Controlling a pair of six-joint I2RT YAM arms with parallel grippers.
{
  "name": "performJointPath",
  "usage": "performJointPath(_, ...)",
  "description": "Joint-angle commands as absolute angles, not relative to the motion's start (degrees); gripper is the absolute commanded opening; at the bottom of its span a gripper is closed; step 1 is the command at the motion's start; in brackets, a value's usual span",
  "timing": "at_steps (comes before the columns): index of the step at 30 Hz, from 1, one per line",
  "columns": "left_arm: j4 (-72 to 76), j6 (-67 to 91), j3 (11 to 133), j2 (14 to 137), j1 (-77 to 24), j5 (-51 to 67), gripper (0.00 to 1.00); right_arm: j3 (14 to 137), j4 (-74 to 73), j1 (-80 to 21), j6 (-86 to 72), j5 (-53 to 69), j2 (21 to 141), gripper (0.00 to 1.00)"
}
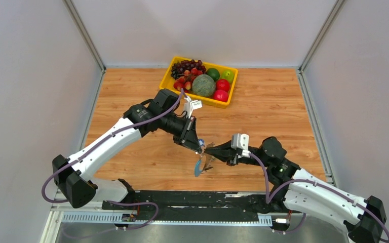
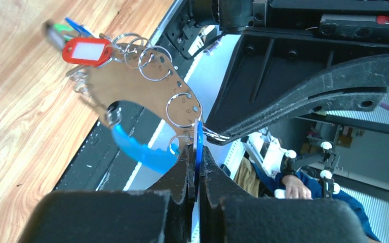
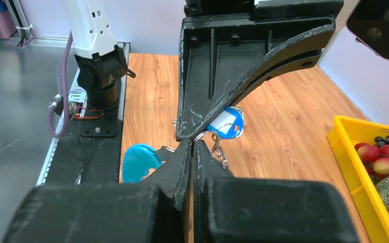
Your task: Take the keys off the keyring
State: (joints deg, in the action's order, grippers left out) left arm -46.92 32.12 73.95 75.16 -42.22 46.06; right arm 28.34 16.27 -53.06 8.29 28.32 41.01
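Observation:
The keyring [image 2: 147, 88] hangs in the air between my two grippers. It is a curved solid piece with a row of small wire rings and a bright blue band [image 2: 142, 149]. The keys dangle from it, with a red-and-white head [image 2: 86, 50] and blue and green ones [image 2: 63, 26] beyond. My left gripper [image 2: 196, 149] is shut on a blue-headed key [image 3: 225, 124], which I see edge-on. My right gripper [image 3: 193, 143] is shut on a small wire ring [image 3: 205, 135] right beside it. From above, both grippers [image 1: 198, 144] [image 1: 210, 150] meet tip to tip above the wooden table, with the blue band [image 1: 197, 166] hanging below.
A yellow tray [image 1: 168, 76] of grapes, melon and apples stands at the back middle, and its rim [image 3: 344, 147] shows to the right in the right wrist view. A black base rail [image 1: 192, 200] runs along the near edge. Grey walls close in three sides.

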Motion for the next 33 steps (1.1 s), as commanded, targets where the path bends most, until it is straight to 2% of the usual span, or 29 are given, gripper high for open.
performJointPath(1,-42.67,32.34,73.73,74.76,-42.01,48.2,0.0,23.86,31.01,-53.31,11.71,31.27,36.11,0.0)
performJointPath(20,-43.19,30.2,72.87,77.95,-45.35,49.22,0.0,20.77,35.67,-53.26,20.99,34.51,34.66,0.0)
performJointPath(21,-43.17,30.22,73.33,77.87,-45.33,49.18,0.0,20.87,35.26,-53.26,20.63,33.98,34.45,0.05)
performJointPath(25,-44.12,30.05,75.6,76.54,-45.35,47.71,0.0,21.89,30.9,-53.31,19.26,31.68,33.31,0.38)
performJointPath(29,-46.01,29.84,78.35,74.93,-45.34,45.66,0.0,21.02,29.18,-53.33,16.02,28.54,30.96,0.46)
performJointPath(33,-48.78,29.22,80.63,74.37,-45.35,43.89,0.0,19.46,28.57,-53.27,10.45,24.59,28.73,0.47)
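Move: The right fingertips pinch a ring of the keyring. The blue key tag, clamped in the left fingertips, lies about 2 cm left, 2 cm ahead and 1 cm above them, and about 1 cm ahead of the left hand's own point. The brown keyring plate hangs about 4 cm back and 5 cm below the right hand, level sideways; its blue handle hangs some 5 cm back, 3 cm left and 6 cm below. Ease the right gripper back about 1.5 cm and slightly right with the ring pinched, rolling it some 15 degrees so its forward side rises, while the left keeps its pinch on the blue key tag and follows a little back and right. Then open the right fingers about halfway, let go of the ring and draw off right and up; finish by lifting the left slightly. ##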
